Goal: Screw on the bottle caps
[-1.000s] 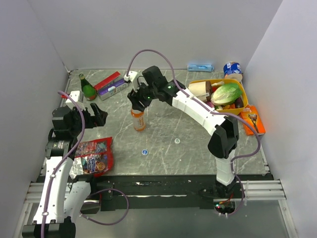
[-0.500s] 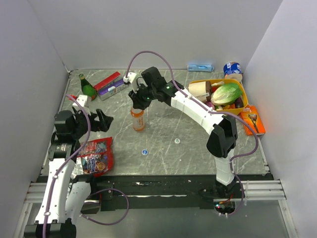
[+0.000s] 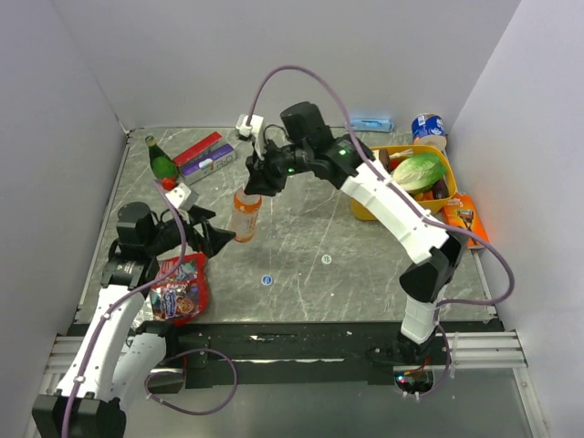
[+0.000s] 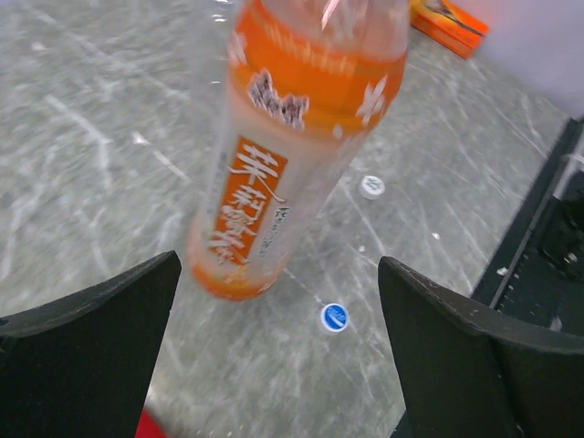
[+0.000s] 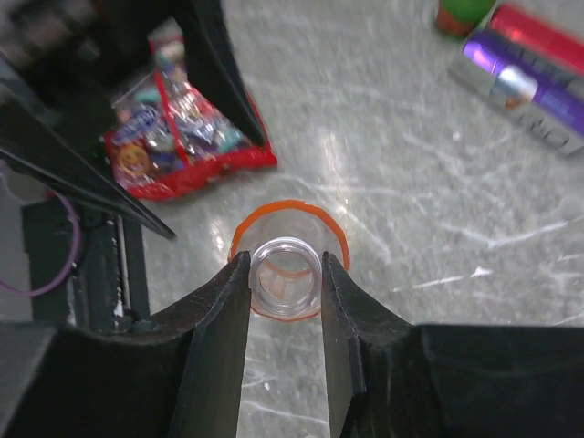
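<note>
My right gripper point(image 3: 255, 181) is shut on the open neck of the bottle point(image 3: 245, 215), a small clear one with orange bands and an orange label. In the right wrist view the fingers point(image 5: 215, 339) press both sides of the neck of the bottle point(image 5: 286, 274). The bottle point(image 4: 292, 155) hangs slightly tilted above the table, just ahead of my open left gripper point(image 4: 278, 265), which holds nothing. My left gripper point(image 3: 215, 239) sits close beside the bottle's base. The blue cap point(image 3: 266, 280) point(image 4: 335, 317) and the whitish cap point(image 3: 326, 259) point(image 4: 370, 187) lie loose on the table.
A red snack bag point(image 3: 178, 287) lies under the left arm. A dark green glass bottle point(image 3: 161, 164) and a red and purple box point(image 3: 205, 155) are at the back left. A yellow tray point(image 3: 366, 209) holding lettuce and an orange box point(image 3: 465, 219) stand at the right.
The right gripper closed on the bottle's neck and carried it up and to the left. The left arm swung right, bringing its open gripper beside the bottle.
</note>
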Available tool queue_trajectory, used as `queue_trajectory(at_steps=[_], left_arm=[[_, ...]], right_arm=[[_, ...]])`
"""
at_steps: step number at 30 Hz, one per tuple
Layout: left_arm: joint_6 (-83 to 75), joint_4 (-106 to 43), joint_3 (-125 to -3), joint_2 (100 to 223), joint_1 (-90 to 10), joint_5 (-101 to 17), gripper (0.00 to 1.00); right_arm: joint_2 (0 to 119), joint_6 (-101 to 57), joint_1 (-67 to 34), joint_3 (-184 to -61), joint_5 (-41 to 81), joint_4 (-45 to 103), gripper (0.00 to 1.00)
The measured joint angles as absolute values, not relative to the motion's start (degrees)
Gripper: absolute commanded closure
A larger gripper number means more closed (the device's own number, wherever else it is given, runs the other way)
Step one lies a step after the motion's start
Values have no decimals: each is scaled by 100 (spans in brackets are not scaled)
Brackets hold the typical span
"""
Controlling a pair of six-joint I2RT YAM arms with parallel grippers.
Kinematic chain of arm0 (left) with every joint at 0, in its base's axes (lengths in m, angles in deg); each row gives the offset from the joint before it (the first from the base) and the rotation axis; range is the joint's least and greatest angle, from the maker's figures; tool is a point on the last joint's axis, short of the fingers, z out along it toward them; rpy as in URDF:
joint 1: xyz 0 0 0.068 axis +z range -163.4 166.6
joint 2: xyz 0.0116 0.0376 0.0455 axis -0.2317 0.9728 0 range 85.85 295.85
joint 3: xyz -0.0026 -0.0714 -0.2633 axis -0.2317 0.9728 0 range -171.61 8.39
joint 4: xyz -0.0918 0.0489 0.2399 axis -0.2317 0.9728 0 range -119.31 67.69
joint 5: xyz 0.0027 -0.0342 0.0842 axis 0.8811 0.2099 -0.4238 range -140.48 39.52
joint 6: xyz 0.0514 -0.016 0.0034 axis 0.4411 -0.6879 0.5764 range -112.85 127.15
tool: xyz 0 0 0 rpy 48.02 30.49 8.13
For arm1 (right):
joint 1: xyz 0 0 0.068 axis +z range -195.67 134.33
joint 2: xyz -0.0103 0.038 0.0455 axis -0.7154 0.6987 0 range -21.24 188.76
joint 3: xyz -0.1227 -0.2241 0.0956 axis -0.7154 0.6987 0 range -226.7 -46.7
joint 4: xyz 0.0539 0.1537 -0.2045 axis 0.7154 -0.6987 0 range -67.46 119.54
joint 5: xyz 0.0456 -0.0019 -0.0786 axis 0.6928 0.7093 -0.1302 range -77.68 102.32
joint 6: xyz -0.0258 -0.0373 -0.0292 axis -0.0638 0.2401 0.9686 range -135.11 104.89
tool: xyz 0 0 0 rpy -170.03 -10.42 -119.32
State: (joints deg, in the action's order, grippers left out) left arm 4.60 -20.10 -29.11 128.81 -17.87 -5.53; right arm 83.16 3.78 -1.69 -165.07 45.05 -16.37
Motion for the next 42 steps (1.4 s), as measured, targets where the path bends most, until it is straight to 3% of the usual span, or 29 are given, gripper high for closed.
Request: queue_trajectory(at_steps=[6, 20, 23, 28, 37, 38, 39, 42], left_arm=[[598, -2309, -2921, 13423, -2462, -632, 4], [974, -2935, -2924, 13810, -2659, -656, 1], [1264, -2904, -2924, 13865, -2827, -630, 5], [1573, -2970, -2924, 13871, -3043, -612, 21], [1673, -3376, -2803, 13908, -3046, -612, 27], [1653, -3490, -2738, 13908, -3048, -610, 28], [1629, -3614, -2655, 13908, -3052, -597, 33], [1494, -4104, -2390, 13908, -3111, -584, 40]], right_arm=[[8054, 269, -169, -16778, 4851, -1639, 100], [8034, 188, -173, -16780, 5301, -1701, 100], [8034, 184, -173, -16780, 5399, -1714, 100], [8034, 186, -173, -16780, 5465, -1773, 100], [8036, 230, -184, -16782, 5397, -1827, 100], [8036, 249, -184, -16798, 5375, -1884, 99], [8054, 273, -184, -16846, 5353, -1974, 74], [8176, 356, -184, -17147, 5281, -2308, 44]])
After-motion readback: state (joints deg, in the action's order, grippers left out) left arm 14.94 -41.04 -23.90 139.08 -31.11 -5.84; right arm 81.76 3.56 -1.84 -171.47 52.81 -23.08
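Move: The orange bottle, already held by the neck in the right fingers, has its middle about 5 cm ahead of the open left hand, 6 cm to its right and 2 cm lower. The blue cap lies on the table some 8 cm right of the left hand, about level fore and aft and 22 cm below; the snack bag is roughly 11 cm to its left, 1 cm back and 21 cm down. From the right hand, the bottle's middle is about 9 cm below, 1 cm back and 1 cm left. Left hand moves right about 6 cm, partly closing around the bottle; right, still gripping, draws back and up. ##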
